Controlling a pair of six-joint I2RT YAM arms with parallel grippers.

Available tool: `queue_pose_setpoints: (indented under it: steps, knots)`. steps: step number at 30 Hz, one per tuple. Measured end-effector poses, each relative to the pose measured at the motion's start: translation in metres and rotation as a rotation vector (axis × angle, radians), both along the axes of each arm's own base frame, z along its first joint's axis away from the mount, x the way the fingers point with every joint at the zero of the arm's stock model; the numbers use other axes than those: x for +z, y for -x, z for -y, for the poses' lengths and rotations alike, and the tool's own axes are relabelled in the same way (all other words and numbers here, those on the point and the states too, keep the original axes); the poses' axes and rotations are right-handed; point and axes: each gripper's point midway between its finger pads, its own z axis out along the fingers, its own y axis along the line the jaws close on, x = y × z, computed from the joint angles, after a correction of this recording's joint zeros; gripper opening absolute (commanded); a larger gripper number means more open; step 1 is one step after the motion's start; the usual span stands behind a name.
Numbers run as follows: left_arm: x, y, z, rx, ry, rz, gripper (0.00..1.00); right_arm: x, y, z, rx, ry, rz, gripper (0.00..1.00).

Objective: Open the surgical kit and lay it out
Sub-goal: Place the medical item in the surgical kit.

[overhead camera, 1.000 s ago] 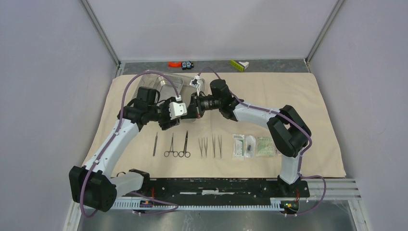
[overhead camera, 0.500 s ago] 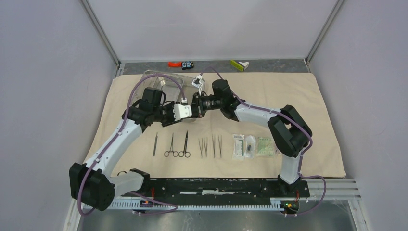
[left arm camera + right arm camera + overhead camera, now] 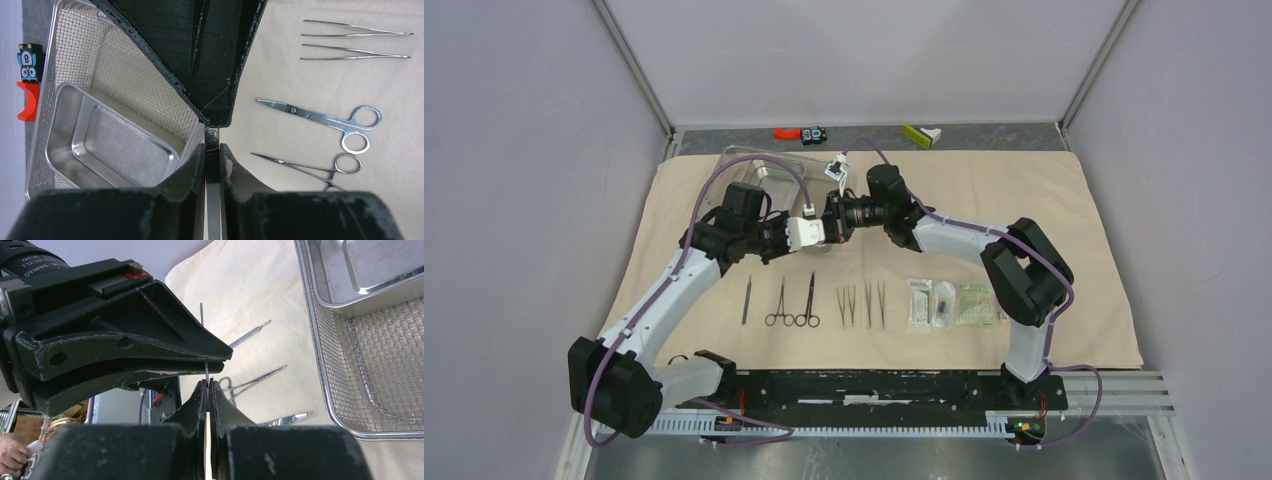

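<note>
A flat steel handle stamped 3 [image 3: 212,136] hangs above the beige cloth [image 3: 984,190], held from both ends. My left gripper [image 3: 212,152] is shut on its wide end. My right gripper [image 3: 207,385] is shut on its thin end, and the two sets of fingertips almost touch [image 3: 826,230]. The mesh steel tray [image 3: 65,30] with its smaller inner tray [image 3: 110,145] sits behind the grippers. In a row on the cloth lie scissors [image 3: 320,117], forceps [image 3: 305,167], tweezers [image 3: 355,40] and sealed packets [image 3: 944,303].
Orange and black pieces [image 3: 799,133] and a yellow-green and white object [image 3: 920,134] lie on the grey strip behind the cloth. Walls close in the left, right and back. A slim instrument [image 3: 746,300] lies at the left end of the row.
My left gripper's jaws have closed onto the steel handle. The right arm has barely shifted.
</note>
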Motion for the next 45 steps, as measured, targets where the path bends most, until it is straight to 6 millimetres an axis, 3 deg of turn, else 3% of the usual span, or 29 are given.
queue_pose_setpoints:
  steps: [14,19,24,28,37,43,45]
  knots:
    - [-0.002,0.005,-0.002,0.077,0.033,-0.028,0.04,-0.001,0.001,0.0,-0.007,0.005,-0.023,0.07]
    - [-0.003,0.005,-0.003,0.083,0.03,-0.03,0.02,0.0,0.001,0.0,-0.01,0.002,-0.031,0.26]
    - [-0.011,0.008,-0.01,0.144,0.016,-0.066,0.02,0.005,-0.002,0.003,-0.016,0.0,-0.002,0.52]
    - [-0.018,0.01,-0.019,0.243,0.01,-0.106,0.02,0.012,-0.01,0.013,-0.041,0.009,0.051,0.58]
    - [-0.04,0.029,-0.07,0.568,-0.01,-0.158,0.02,0.03,-0.035,0.049,-0.142,0.019,0.168,0.59]
    - [-0.057,0.033,-0.132,0.869,0.011,-0.246,0.02,0.021,-0.034,0.056,-0.16,0.038,0.161,0.59]
    - [-0.059,0.035,-0.144,0.932,0.019,-0.264,0.02,0.019,-0.033,0.057,-0.16,0.041,0.157,0.59]
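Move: Out near the basket's near right corner, both hands hold the scalpel handle; its middle is about 5 cm left of the right hand. From the left hand, the bare cloth spot is about 17 cm left, 6 cm back and 14 cm below. The second scalpel handle lies about 7 cm right of that spot. From the left hand, the locking forceps lie 3 cm left and 7 back, and the basket's middle 17 ahead and 3 left. Keeping its pinch on the scalpel handle, the left hand barely stirs while the right fingers open, let go and withdraw about 5 cm to the right, somewhat forward and up. The left hand then swings about 14 cm left, sinking 6 cm and easing back towards the bare cloth beyond the second handle, its wrist turning some 55 degrees counter-clockwise and tipping further down. ##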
